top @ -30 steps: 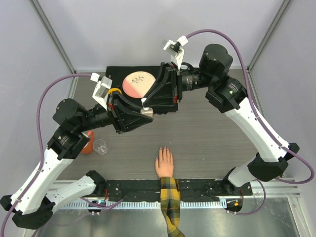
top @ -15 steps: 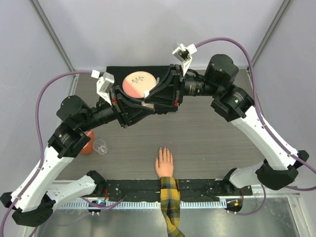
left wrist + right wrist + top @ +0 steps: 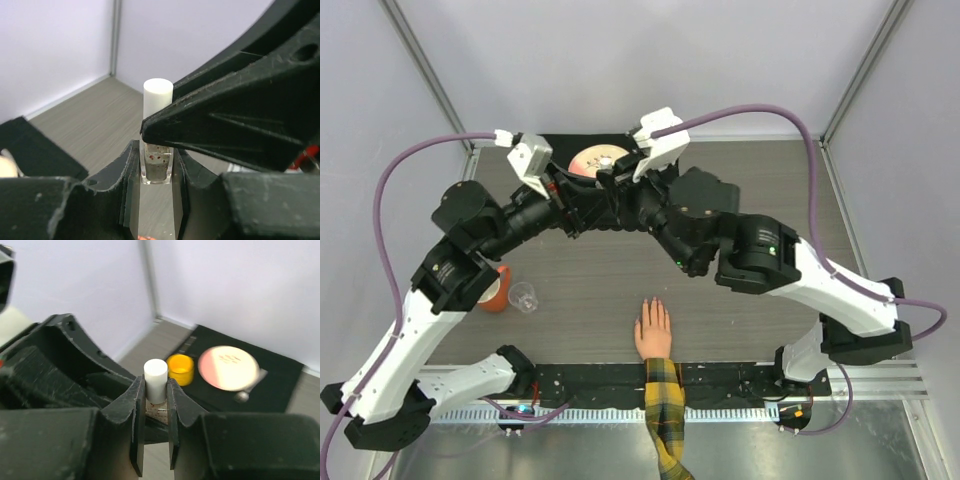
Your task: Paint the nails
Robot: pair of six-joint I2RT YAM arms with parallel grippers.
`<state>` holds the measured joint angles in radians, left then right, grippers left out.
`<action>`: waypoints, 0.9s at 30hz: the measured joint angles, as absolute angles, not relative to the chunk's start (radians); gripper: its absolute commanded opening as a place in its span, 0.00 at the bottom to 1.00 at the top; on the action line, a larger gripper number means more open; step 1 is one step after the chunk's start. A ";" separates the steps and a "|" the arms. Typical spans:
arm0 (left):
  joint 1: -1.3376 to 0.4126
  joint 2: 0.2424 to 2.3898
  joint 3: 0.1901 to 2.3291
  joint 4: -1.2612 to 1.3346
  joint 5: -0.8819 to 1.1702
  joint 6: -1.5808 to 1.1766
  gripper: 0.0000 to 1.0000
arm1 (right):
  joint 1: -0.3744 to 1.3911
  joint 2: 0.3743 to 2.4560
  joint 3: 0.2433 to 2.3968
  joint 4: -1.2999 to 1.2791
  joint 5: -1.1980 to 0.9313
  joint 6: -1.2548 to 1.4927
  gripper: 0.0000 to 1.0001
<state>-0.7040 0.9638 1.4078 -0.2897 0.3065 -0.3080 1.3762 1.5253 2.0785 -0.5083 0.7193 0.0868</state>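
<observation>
A small clear bottle [image 3: 156, 165] with red specks stands upright between the left gripper's [image 3: 156, 167] fingers, which are shut on its glass body. My right gripper [image 3: 155, 387] is shut on the bottle's white cap [image 3: 155, 377], coming from the opposite side. In the top view both grippers meet above the far middle of the table, left gripper [image 3: 582, 200] against right gripper [image 3: 632, 195]; the bottle's white cap shows there. The flesh-coloured hand [image 3: 653, 332] lies flat near the front edge, plaid sleeve [image 3: 663, 405] running out over that edge. Its nails [image 3: 653, 303] point toward the back of the table, far from both grippers.
A black mat [image 3: 556, 149] at the back carries a pink round disc [image 3: 592, 160] and a yellow cup [image 3: 180, 369]. An orange object [image 3: 497, 292] and a small clear cup [image 3: 523, 296] sit at the left. Grey walls enclose the table.
The right arm has swung in and turned over, and its jaws have narrowed onto the white cap. The left arm has moved the bottle slightly toward the back.
</observation>
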 measured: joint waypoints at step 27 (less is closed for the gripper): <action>-0.680 0.833 1.291 -0.347 0.320 -0.298 0.00 | 1.001 1.499 2.165 -0.747 -0.004 0.137 0.77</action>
<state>-0.6796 0.8333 1.2915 -0.3473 0.3199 -0.2977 1.0012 1.4990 2.1654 -0.7471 -0.0040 0.1371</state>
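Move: The white cap is already pinched in the right fingers, its middle about 1 cm above that hand's point and otherwise level with it; for the left hand, which grips the glass bottle underneath, the cap lies some 3 cm straight above. Counted from the right hand, the plate is about 36 cm ahead, 5 cm left, and the yellow mug about 28 cm ahead, 17 cm left, both roughly 47 cm lower. The cap on the left-held bottle gets a last clockwise twist of some 15 degrees from the right hand while both hands sink and reach forward together. The right fingers then open wide, and that hand draws back and left, then swings forward, right and up off the cap, turning about 35 degrees counter-clockwise. The left keeps its grip and carries the bottle back about 5 cm. ##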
